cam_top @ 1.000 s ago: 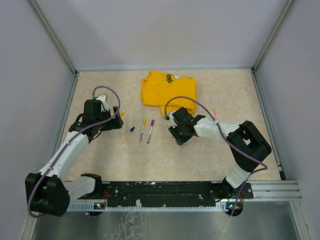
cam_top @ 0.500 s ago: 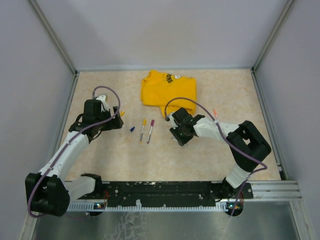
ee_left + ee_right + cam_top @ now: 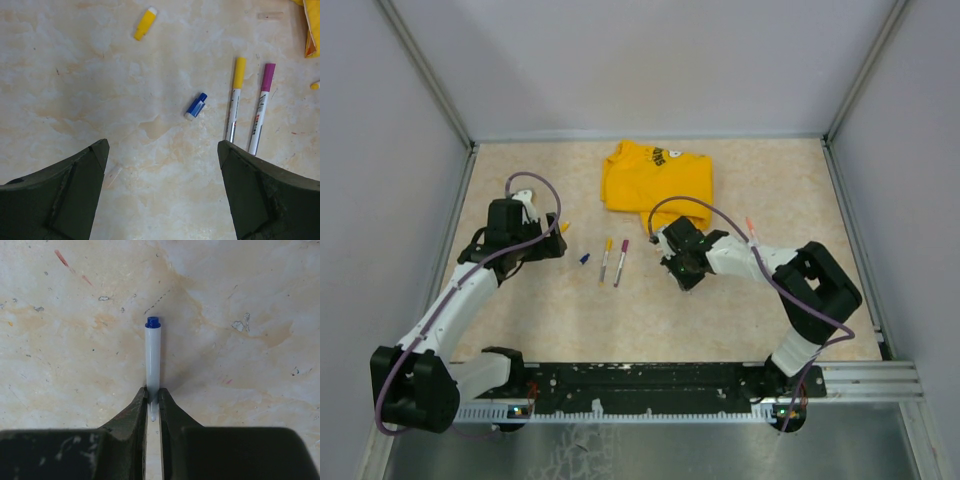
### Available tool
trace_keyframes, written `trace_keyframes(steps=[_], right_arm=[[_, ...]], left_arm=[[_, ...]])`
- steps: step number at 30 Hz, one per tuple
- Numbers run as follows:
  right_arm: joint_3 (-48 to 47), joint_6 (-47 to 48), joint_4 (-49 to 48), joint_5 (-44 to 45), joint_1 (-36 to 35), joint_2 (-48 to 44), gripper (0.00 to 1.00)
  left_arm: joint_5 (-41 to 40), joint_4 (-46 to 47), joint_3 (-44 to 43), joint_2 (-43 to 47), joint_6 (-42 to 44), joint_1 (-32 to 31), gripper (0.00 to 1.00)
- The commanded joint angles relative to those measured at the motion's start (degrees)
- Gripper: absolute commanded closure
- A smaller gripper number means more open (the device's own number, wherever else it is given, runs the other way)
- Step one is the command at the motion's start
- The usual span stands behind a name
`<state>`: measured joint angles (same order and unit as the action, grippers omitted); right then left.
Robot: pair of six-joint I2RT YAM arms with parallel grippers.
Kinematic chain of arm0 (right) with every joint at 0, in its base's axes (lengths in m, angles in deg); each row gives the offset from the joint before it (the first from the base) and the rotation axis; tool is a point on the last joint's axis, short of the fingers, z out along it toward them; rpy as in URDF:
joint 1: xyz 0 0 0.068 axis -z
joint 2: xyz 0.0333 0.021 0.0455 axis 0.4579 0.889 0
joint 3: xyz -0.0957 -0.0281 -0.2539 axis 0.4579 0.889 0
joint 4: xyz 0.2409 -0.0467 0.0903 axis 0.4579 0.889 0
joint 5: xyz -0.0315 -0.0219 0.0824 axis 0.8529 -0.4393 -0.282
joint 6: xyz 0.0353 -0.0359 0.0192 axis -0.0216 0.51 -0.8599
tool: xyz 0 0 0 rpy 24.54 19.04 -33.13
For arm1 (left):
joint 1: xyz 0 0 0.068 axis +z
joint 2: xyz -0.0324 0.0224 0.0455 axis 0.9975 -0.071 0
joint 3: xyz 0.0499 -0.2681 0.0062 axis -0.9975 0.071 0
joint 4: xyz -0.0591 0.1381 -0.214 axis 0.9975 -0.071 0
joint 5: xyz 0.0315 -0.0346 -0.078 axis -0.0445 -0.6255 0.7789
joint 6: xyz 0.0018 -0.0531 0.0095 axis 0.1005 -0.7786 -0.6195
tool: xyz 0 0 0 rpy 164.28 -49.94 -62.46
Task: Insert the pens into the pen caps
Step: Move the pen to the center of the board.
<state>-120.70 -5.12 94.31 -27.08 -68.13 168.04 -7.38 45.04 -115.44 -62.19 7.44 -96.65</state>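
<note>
My right gripper [image 3: 153,392] is shut on a white pen [image 3: 153,357] with a blue tip that points away from me, just above the table; in the top view it [image 3: 680,262] is right of centre. My left gripper [image 3: 162,147] is open and empty above bare table; in the top view it [image 3: 556,246] is at the left. A blue cap [image 3: 196,106] lies ahead of it, also in the top view [image 3: 584,258]. A yellow cap [image 3: 144,23] lies farther off. A yellow-capped pen [image 3: 235,100] and a magenta-capped pen [image 3: 261,109] lie side by side to the right.
A folded yellow T-shirt [image 3: 655,175] lies at the back centre. An orange-tipped pen [image 3: 750,225] lies beyond the right forearm. Grey walls close in the table on three sides.
My right gripper has hardly moved; it has just closed on the pen. The left arm has not moved.
</note>
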Motion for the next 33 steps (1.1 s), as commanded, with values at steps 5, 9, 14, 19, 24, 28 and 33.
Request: trace_keyframes(steps=[5, 9, 14, 19, 24, 28, 33], right_arm=[[0.1, -1.0, -1.0, -1.9, -1.1, -4.9, 0.97], [2.6, -2.8, -7.0, -2.1, -1.2, -11.0, 0.98], [8.5, 1.1, -16.4, -4.2, -3.3, -17.7, 0.98], [9.1, 16.0, -15.2, -1.7, -10.7, -17.0, 0.96], [4.8, 26.9, -7.3, -0.6, -15.8, -10.7, 0.96], [0.3, 30.9, 0.0, -1.4, -17.8, -4.4, 0.95], [-2.8, 33.0, 4.4, -2.1, -20.2, 0.2, 0.90]], left_arm=[[1.2, 1.5, -0.2, 1.3, 1.4, 0.3, 0.05], [5.0, 2.4, -0.1, 2.9, 1.7, 0.3, 0.05], [7.2, 3.8, 0.5, 4.8, 1.9, 0.3, 0.05], [6.7, 3.6, 0.7, 4.9, 1.9, 0.4, 0.05], [6.4, 3.6, 0.9, 5.0, 2.1, 0.4, 0.05], [6.0, 3.6, 1.0, 5.0, 2.3, 0.3, 0.05], [5.9, 3.5, 1.0, 4.9, 2.3, 0.3, 0.05]])
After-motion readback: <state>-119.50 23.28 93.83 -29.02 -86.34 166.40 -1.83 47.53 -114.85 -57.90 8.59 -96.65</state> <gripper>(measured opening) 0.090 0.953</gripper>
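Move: Pinched in my right fingers is the blue-tipped pen; the bare spot near the middle of the board where it is going lies about 7 cm back and 6 cm left, at about this height. The magenta-capped pen lies some 13 cm left and 5 cm ahead, the yellow-capped one 3 cm farther left, the loose white pen about 8 cm ahead and 3 cm left. From my left hand that spot is roughly 12 cm back, 18 cm right and 12 cm down. Keeping my right grip on the pen, I lift it about 6 cm, then swing it back and left in an arc towards the bare middle of the board, sinking almost to the starting height and turning the hand some 45 degrees counter-clockwise. My left hand, still empty and open, rises a little, about 2.5 cm, and shifts slightly right. ##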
